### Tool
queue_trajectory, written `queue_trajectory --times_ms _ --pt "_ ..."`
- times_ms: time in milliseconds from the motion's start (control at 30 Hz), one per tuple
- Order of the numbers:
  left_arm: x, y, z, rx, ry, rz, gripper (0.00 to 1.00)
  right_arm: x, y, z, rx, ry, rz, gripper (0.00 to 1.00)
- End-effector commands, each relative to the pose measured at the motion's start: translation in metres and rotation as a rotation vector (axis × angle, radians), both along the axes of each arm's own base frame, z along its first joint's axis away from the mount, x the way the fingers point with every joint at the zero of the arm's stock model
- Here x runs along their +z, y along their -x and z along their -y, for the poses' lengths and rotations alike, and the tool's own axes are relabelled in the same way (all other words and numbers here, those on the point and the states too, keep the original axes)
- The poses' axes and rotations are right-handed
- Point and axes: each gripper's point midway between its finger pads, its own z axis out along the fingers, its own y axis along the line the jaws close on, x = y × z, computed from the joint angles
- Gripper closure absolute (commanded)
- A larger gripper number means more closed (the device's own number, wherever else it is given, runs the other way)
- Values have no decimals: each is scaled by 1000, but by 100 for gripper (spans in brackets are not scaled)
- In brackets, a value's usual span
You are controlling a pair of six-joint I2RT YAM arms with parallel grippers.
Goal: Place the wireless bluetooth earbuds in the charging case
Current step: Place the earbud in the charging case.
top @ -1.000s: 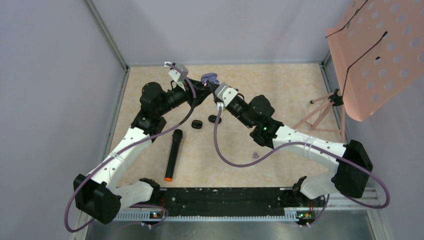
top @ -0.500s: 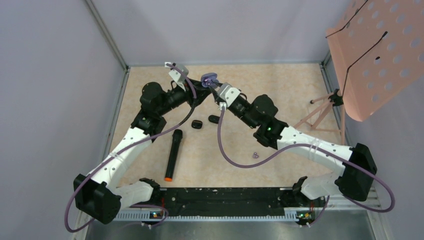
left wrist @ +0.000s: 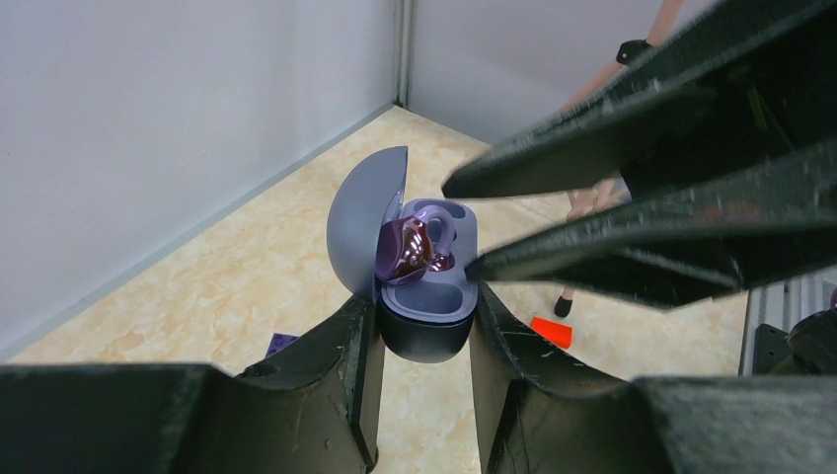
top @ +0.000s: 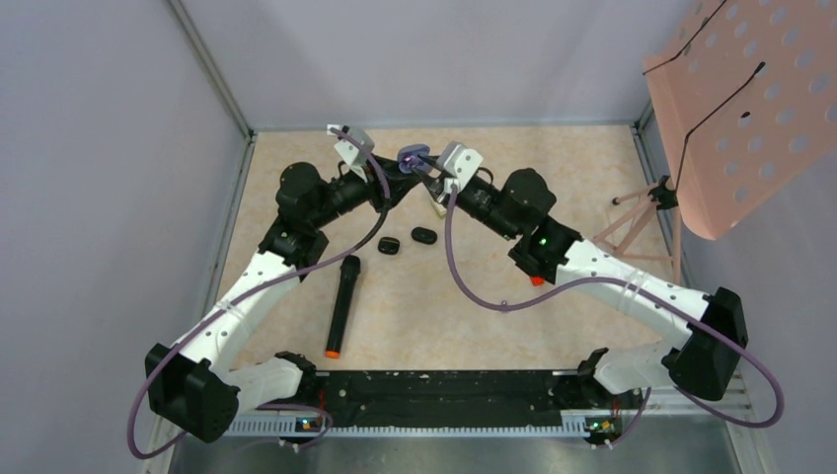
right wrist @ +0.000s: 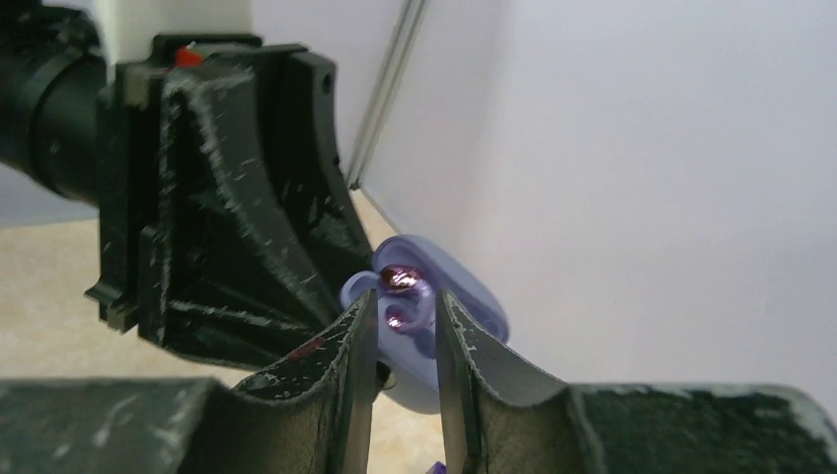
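Observation:
The charging case (left wrist: 426, 331) has a dark shell, a lavender inside and its lid swung open. My left gripper (left wrist: 422, 301) is shut on its base and holds it up over the far middle of the table (top: 592, 188). One glossy dark purple earbud (left wrist: 407, 249) sits in the slot nearest the lid. The slot nearer the camera is bare. My right gripper (right wrist: 406, 301) reaches in from the right, open a little, one finger on each side of the earbud (right wrist: 400, 277). In the top view the case (top: 413, 154) shows between left gripper (top: 400, 170) and right gripper (top: 428, 170).
Two small black pieces (top: 388, 245) (top: 423, 235) lie on the table below the grippers. A black microphone (top: 341, 306) with an orange end lies at the front left. A pink perforated stand (top: 740, 89) on a tripod fills the right side. Walls close in at the left and back.
My right gripper has gone from shut to slightly open at the case, and its wrist has turned and shifted right. The left arm and the case have not moved.

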Motion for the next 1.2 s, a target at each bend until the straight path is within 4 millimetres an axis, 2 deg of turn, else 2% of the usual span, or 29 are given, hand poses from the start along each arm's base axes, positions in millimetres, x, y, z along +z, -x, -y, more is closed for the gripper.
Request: queue_trajectory --times_ms 0,167,267,333,500,733,967,1067,1167 --pt "17 13 0 -39 -8 131 100 44 10 13 86 -79 -100 73" --pt "11 18 0 -73 -46 164 100 31 9 19 128 -14 -197 73" --pt "10 20 1 -86 -54 167 100 25 9 21 148 5 -240 80" --pt "9 21 2 -90 -54 163 100 24 13 21 169 9 -253 81" --pt "8 23 3 -108 -57 158 100 19 22 17 222 45 -291 77" --pt "6 29 5 -143 -74 173 100 10 18 14 215 67 -322 74" --pt "3 37 7 -186 -110 217 100 6 14 10 217 82 -326 87" --pt "-1 40 7 -203 -137 235 100 8 17 10 229 89 -314 100" --pt "-5 40 7 -212 -164 247 100 6 22 11 253 124 -284 100"
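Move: The earbud sits in the open charging case held by the left hand, only about 1 cm ahead, 1 cm left and 1 cm below the right hand's half-open fingertips. The case's middle is some 2 cm ahead, 1 cm left and 2 cm below them. On the table, nearly 40 cm down, a black case lies about 9 cm ahead. From the left hand the earbud is roughly 1 cm ahead, 2 cm right and 2 cm up. The right fingers end up pinching the earbud's curved bridge. The right hand first lifts about 2 cm and eases right, then comes down about 4 cm and back onto the earbud, tipping its fingers down and turning counter-clockwise (some 25 degrees in all) before they shut. The left hand keeps its grip on the case and draws it back about 3 cm, a little down, turning clockwise. ##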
